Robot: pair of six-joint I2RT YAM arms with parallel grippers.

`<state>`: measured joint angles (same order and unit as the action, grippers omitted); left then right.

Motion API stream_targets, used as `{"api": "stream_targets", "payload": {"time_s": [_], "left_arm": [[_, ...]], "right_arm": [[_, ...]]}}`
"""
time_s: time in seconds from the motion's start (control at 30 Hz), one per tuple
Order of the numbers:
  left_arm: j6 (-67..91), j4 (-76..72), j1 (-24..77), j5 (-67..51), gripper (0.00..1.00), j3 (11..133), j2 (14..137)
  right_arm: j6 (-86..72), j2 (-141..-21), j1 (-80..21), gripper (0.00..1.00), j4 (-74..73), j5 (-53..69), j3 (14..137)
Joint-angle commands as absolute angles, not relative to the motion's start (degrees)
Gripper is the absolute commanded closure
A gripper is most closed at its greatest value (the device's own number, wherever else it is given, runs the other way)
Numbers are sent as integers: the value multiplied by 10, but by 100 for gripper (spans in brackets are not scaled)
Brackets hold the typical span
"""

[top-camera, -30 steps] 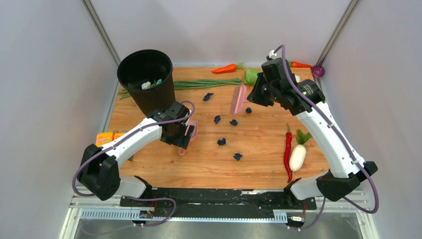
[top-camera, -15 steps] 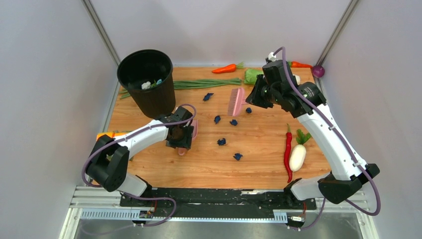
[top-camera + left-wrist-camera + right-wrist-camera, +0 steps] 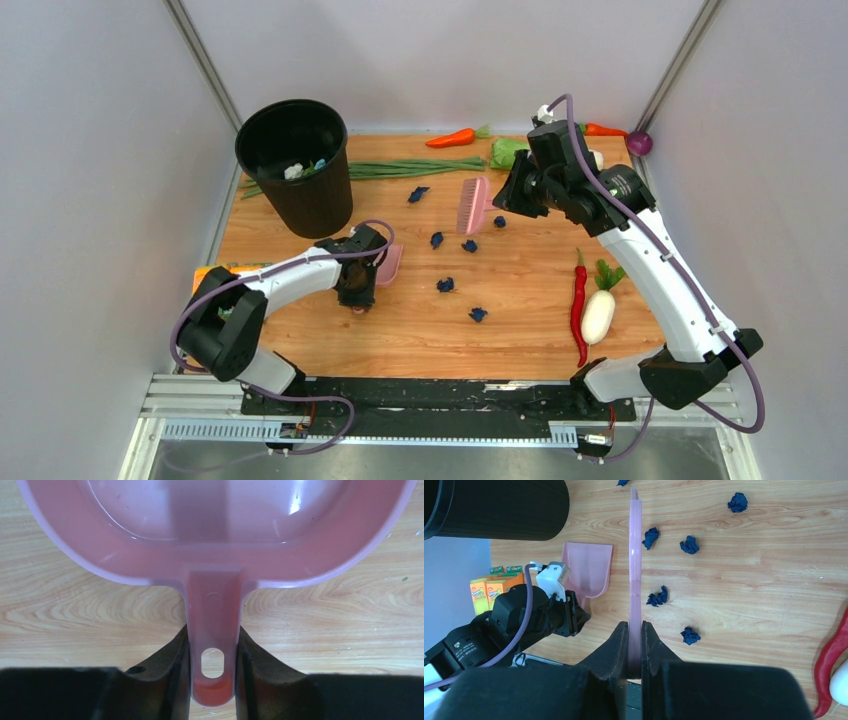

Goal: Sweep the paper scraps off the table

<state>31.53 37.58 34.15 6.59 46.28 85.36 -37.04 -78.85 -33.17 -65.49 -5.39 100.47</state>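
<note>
Several dark navy paper scraps lie scattered on the wooden table, between the two arms. My left gripper is shut on the handle of a pink dustpan, which lies flat on the table left of the scraps. My right gripper is shut on the handle of a pink brush, held above the table's far middle. One scrap lies just under the brush.
A black bin with white and blue trash stands at the far left. Green onions, a carrot and a leafy green line the far edge. A red chili and white radish lie right. An orange pack sits at the left edge.
My left gripper has come down to the dustpan and closed on its handle. The right arm has held the brush still.
</note>
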Motion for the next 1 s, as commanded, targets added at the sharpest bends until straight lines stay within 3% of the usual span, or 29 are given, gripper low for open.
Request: {"api": "stream_targets", "payload": {"time_s": [0.0,0.3,0.47,0.6,0.73,0.97], "left_arm": [[303,387,347,77,77,477,822],[251,556,347,105,85,580,766],[220,641,347,102,99,611,738],[218,658,353,62,100,622,715],[194,688,396,20,100,646,726],[171,711,566,43,100,692,804]], "right_arm": [[-360,-778,-328,100,-629,-43,1012],[-341,-774,-327,100,-642,-37,1009],[-348,-779,-327,100,-689,-60,1009],[-352,-786,-327,100,-733,-80,1013],[-349,-804,-328,100,-794,-92,1017],[-369,-783,-337,100,-806,-96,945]]}}
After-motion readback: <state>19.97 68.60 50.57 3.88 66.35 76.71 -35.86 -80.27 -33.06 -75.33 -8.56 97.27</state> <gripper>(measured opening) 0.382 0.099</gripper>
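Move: The left hand is already pinching the dustpan handle at board level; the closest paper scrap lies about 13 cm to its right and 3 cm farther out, and the front scrap about 19 cm right and 2 cm nearer. The right hand holds the brush some 30 cm above the board; the middle scrap is roughly 5 cm ahead and 1 cm left of it, the closest-to-pan scrap 3 cm back and 6 cm left, the front scrap straight back 9 cm. Lifting the dustpan by its pinched handle, the left hand rises about 12 cm, first nearly straight up, then also drawing back some 6 cm and swinging right while it turns clockwise about 25 degrees, bringing the pan's mouth round towards the scraps. The right hand, keeping its grip on the brush, waits, then sinks about 4 cm, easing right and back, as its fingers tip steeper towards the board. ##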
